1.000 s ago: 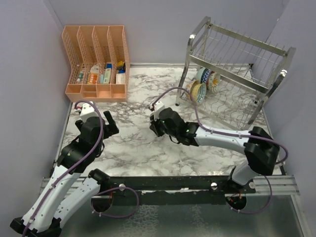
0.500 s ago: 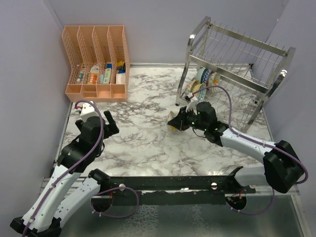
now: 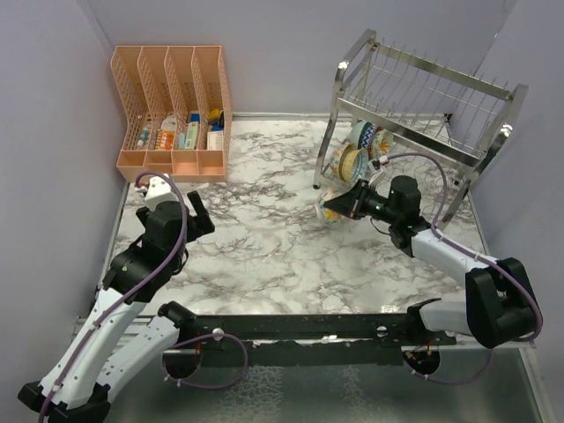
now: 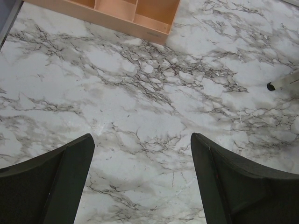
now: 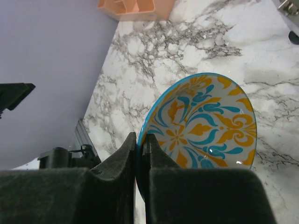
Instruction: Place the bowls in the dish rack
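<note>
My right gripper [image 3: 342, 205] is shut on the rim of a bowl [image 3: 328, 211] with a blue edge and a yellow and blue floral pattern. It holds the bowl on edge above the marble, just in front of the dish rack's [image 3: 423, 110] left legs. In the right wrist view the fingertips [image 5: 128, 142] pinch the bowl's rim [image 5: 205, 121]. Patterned bowls [image 3: 355, 161] stand on edge in the rack's lower tier. My left gripper [image 3: 196, 217] hangs open over bare marble at the left, nothing between its fingers [image 4: 60, 177].
A peach mesh organizer [image 3: 172, 110] holding small packets stands at the back left; its base shows in the left wrist view [image 4: 112, 11]. A black rack foot [image 4: 270, 86] sits at that view's right edge. Purple walls close in the table.
The right arm has swung right and back across the table, carrying the bowl from the centre to the front of the rack. The left arm has barely shifted.
</note>
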Controlling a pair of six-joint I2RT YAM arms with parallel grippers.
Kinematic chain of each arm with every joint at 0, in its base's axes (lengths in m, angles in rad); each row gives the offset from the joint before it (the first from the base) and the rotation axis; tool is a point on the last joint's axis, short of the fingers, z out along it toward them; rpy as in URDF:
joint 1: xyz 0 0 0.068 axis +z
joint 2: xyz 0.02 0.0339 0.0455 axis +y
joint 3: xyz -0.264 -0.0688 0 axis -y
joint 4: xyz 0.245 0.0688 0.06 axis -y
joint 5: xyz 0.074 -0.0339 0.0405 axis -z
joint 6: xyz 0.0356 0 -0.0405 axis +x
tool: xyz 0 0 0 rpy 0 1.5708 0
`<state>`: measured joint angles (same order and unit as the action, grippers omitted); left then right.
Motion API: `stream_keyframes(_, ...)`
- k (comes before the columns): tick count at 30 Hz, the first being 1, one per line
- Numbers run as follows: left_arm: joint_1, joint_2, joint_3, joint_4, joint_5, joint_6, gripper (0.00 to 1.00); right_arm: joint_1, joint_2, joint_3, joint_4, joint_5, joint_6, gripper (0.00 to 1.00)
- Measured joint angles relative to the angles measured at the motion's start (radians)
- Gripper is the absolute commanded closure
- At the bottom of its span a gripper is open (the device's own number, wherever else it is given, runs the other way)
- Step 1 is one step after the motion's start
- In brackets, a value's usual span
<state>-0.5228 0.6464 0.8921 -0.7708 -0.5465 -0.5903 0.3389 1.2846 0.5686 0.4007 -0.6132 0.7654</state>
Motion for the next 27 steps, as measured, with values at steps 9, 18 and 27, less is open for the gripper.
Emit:
stream_keyframes(9, 0.0, 0.03, 0.004, 0.016, 0.008, 0.003, 0.13, -0.174, 0.0, 0.0, 0.076, -0.108, 0.089, 0.99)
stream_keyframes(18, 0.0, 0.038, 0.017, 0.022, 0.019, 0.003, 0.13, -0.333, 0.087, 0.0, 0.269, -0.232, 0.258, 0.99)
stream_keyframes(27, 0.0, 0.043, 0.017, 0.022, 0.022, 0.003, 0.13, -0.406, 0.114, -0.001, 0.475, -0.291, 0.371, 0.99)
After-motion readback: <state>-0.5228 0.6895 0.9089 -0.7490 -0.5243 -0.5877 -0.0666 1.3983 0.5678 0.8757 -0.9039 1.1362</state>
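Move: The blue-rimmed bowl, already pinched by its edge in the right hand, is bound for the free rack place about 9 cm to that hand's right and 8 cm ahead, roughly level with it. The yellow-rimmed bowl stands beside that place, some 12 cm ahead and 5 right of the hand; behind it the orange-flower bowl is about 17 ahead, 12 right. From the left hand the place lies some 52 cm right, 8 ahead and a little lower. The blue-rimmed bowl stays pinched by its rim as the right hand carries it about 10 cm to the right, with some 6 cm of forward travel and as much lift, most of the lift in the later part, in towards the rack beside the yellow-rimmed bowl. The wrist rolls about 20 degrees, bringing the downward-slanting fingers up to level. ##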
